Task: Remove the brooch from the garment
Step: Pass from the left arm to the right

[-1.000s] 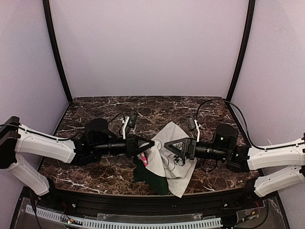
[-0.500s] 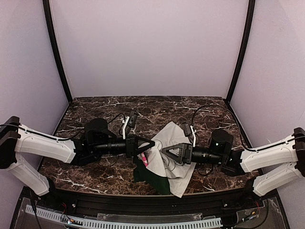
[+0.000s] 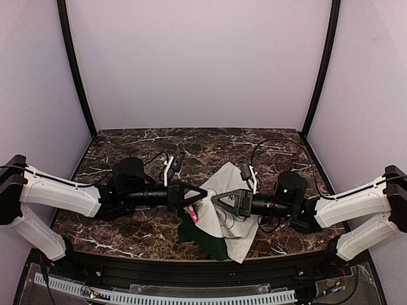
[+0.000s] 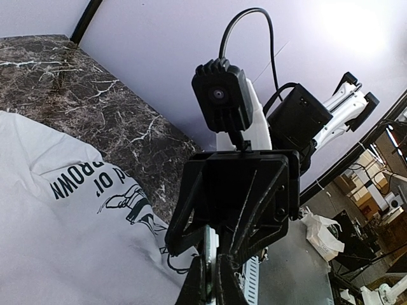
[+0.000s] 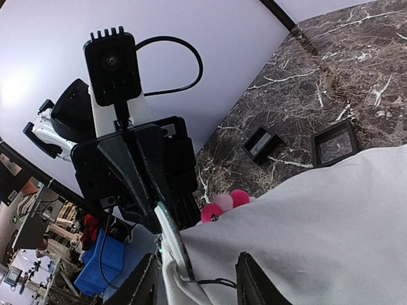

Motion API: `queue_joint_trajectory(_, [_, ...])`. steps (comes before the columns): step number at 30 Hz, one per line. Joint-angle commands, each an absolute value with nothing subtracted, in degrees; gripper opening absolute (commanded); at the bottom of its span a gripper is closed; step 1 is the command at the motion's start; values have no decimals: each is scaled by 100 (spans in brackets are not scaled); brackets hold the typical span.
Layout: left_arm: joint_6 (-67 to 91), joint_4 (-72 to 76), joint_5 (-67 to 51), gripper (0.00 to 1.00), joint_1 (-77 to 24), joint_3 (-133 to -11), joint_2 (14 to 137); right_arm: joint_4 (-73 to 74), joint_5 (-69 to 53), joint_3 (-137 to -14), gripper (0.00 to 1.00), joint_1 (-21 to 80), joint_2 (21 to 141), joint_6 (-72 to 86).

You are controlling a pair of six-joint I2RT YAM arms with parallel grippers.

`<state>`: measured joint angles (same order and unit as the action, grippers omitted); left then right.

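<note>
The garment [image 3: 227, 176], a white T-shirt with black print and dark green trim, lies bunched at the table's front middle. My left gripper [image 3: 204, 192] is shut on its green-edged rim [image 4: 219, 267] and holds it lifted. The brooch [image 3: 192, 213], pink and white petals, is pinned just below that grip. It peeks over a white fold [image 5: 222, 203] in the right wrist view. My right gripper [image 3: 213, 197] faces the left one tip to tip. It is open, with a fold of white cloth [image 5: 318, 222] between its fingers [image 5: 253, 284].
Two small black square frames [image 5: 262, 143] [image 5: 335, 143] lie on the dark marble table [image 3: 127, 143] behind the shirt. Cables loop above both wrists. White walls with black corner posts close in the back and sides.
My right gripper has slid left along the shirt until it almost meets the left one, and its jaws have narrowed. The left gripper has kept its hold and place.
</note>
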<state>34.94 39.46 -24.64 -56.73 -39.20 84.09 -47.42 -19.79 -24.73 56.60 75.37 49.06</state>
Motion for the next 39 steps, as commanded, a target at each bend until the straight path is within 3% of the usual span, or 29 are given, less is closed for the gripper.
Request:
queue_joint_trajectory(1, [3476,4173,-2554,1,-5643,-3947,8332,-5085,-2098,-2597,39,5713,7652,4968])
queue_joint_trajectory(11, [3480,4192,-2553,1,-5649,-3959,8348,-5148,-2111,-2575,29,5719,7749,5016])
queue_joint_trajectory(25, [3474,4191,-2629,1,-5646,-3986,8380,-5265,-2123,-2575,23,5722,7883,5095])
queue_joint_trajectory(39, [3468,4220,-2792,1,-5651,-3973,8377,-5025,-1966,-2680,8,5722,8053,5258])
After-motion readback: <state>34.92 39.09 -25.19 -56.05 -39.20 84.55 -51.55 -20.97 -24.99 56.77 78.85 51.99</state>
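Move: The garment's edge, stretched out of the left fingers, already lies between the right hand's half-open fingers, about 1 cm to the left of the hand point and level with it. The left fingertips are roughly 3 cm to the right hand's left and 1 cm higher. The pink brooch hangs some 6 cm left, 1 cm back and 6 cm down. From the left hand, that stretch of edge is about 2 cm right and 1 cm down. Easing left by less than 1 cm towards the left fingertips, the right hand otherwise stays in place and closes its fingers from under half open to almost shut around the garment's edge. The left hand keeps its pinch on the same edge beside it, all but still, sinking about half a centimetre at the end. ##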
